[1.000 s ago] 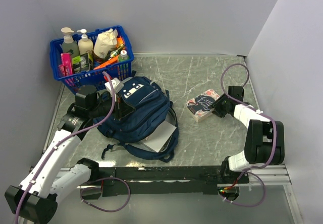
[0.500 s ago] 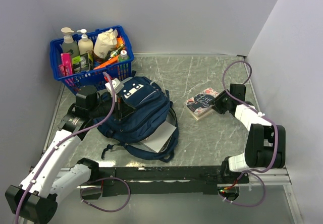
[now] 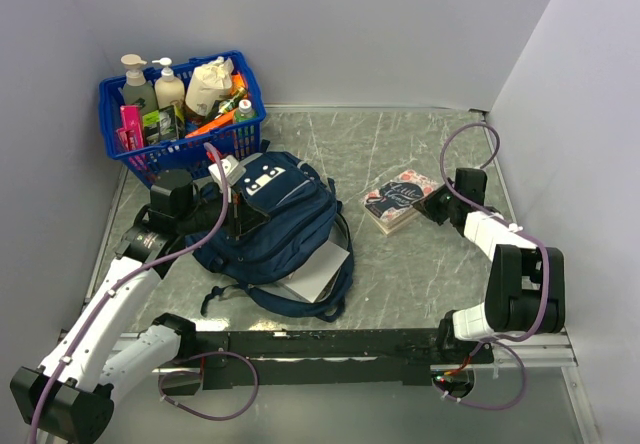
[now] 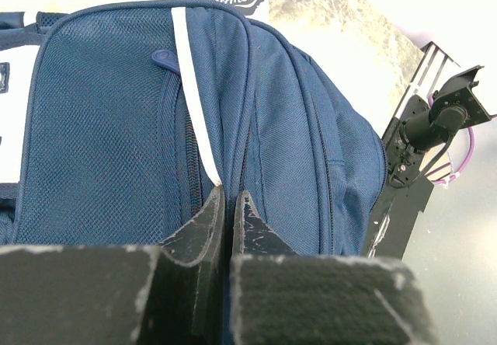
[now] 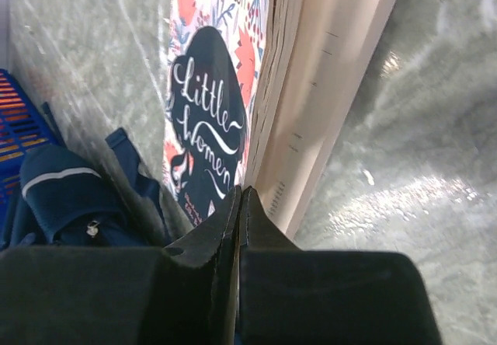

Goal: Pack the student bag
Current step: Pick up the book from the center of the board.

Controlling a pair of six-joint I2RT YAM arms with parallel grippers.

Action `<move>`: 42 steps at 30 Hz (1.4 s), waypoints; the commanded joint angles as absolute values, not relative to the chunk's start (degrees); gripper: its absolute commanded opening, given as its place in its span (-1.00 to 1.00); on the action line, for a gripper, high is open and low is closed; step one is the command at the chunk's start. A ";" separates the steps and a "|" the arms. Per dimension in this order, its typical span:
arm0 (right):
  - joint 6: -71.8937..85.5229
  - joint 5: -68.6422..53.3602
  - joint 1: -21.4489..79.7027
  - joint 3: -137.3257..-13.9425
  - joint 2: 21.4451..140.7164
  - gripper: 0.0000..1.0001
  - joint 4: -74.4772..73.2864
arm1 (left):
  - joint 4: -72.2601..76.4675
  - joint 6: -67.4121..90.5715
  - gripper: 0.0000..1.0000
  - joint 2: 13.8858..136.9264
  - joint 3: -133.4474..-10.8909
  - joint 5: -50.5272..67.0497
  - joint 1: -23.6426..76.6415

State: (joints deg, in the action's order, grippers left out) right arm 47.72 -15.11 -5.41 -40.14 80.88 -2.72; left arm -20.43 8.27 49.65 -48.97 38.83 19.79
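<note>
The navy student bag (image 3: 275,229) lies flat at centre left, white patch facing the far side. My left gripper (image 3: 243,219) rests on top of it, shut on a fold of its fabric by the grey stripe (image 4: 194,120), as the left wrist view (image 4: 230,197) shows. A "Little Women" book (image 3: 398,200) lies on the table to the bag's right. My right gripper (image 3: 430,204) is shut, its tips (image 5: 241,193) touching the book's near edge where the cover (image 5: 210,127) meets the pages. I see nothing between those jaws.
A blue plastic basket (image 3: 254,104) full of bottles and tubes stands at the back left, just behind the bag. A flat grey-white item (image 3: 322,269) sticks out under the bag's near right side. Walls close in on three sides; the arms' rail (image 3: 330,344) runs along the front.
My right gripper has closed from half open and moved slightly toward the far side. The book has turned and shifted a little toward the back. The left arm and bag have not moved.
</note>
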 commanded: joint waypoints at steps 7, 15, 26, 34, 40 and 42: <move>47.11 -17.66 -4.75 -40.35 79.28 -1.00 4.05 | -11.60 10.28 -0.98 47.72 -50.54 43.86 19.78; 43.69 -23.99 -4.48 -34.72 67.43 -1.00 -6.21 | -11.51 9.93 -0.98 48.08 -50.45 43.51 19.78; 39.46 -29.26 -4.57 -28.22 55.63 -1.00 -14.60 | -10.46 11.16 -0.98 47.37 -49.57 44.12 19.78; 37.89 -30.41 -4.22 -32.16 62.39 -1.00 -11.34 | -10.20 11.34 -0.98 47.46 -50.19 44.38 19.78; 38.76 -31.90 -4.13 -31.73 65.12 -0.44 -5.11 | -9.93 11.25 -0.98 47.99 -50.27 44.82 19.78; 39.90 -31.73 -3.34 -31.46 65.83 -0.36 -2.65 | -10.11 11.08 -0.98 48.16 -50.36 45.00 19.78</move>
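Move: The book lies just left of the right hand, its middle about 6 cm to the left, 1 cm ahead and 2 cm below, the shut fingertips at its near-side page edge. The backpack's middle is some 46 cm left and 8 cm back; the white box in its mouth about 31 cm left and 20 cm back. From the left hand, still gripping the bag, the book is roughly 48 cm right, 15 cm ahead and 20 cm lower. The right hand's shut fingertips drag the book back about 10 cm and leftward, then part at its pages. ##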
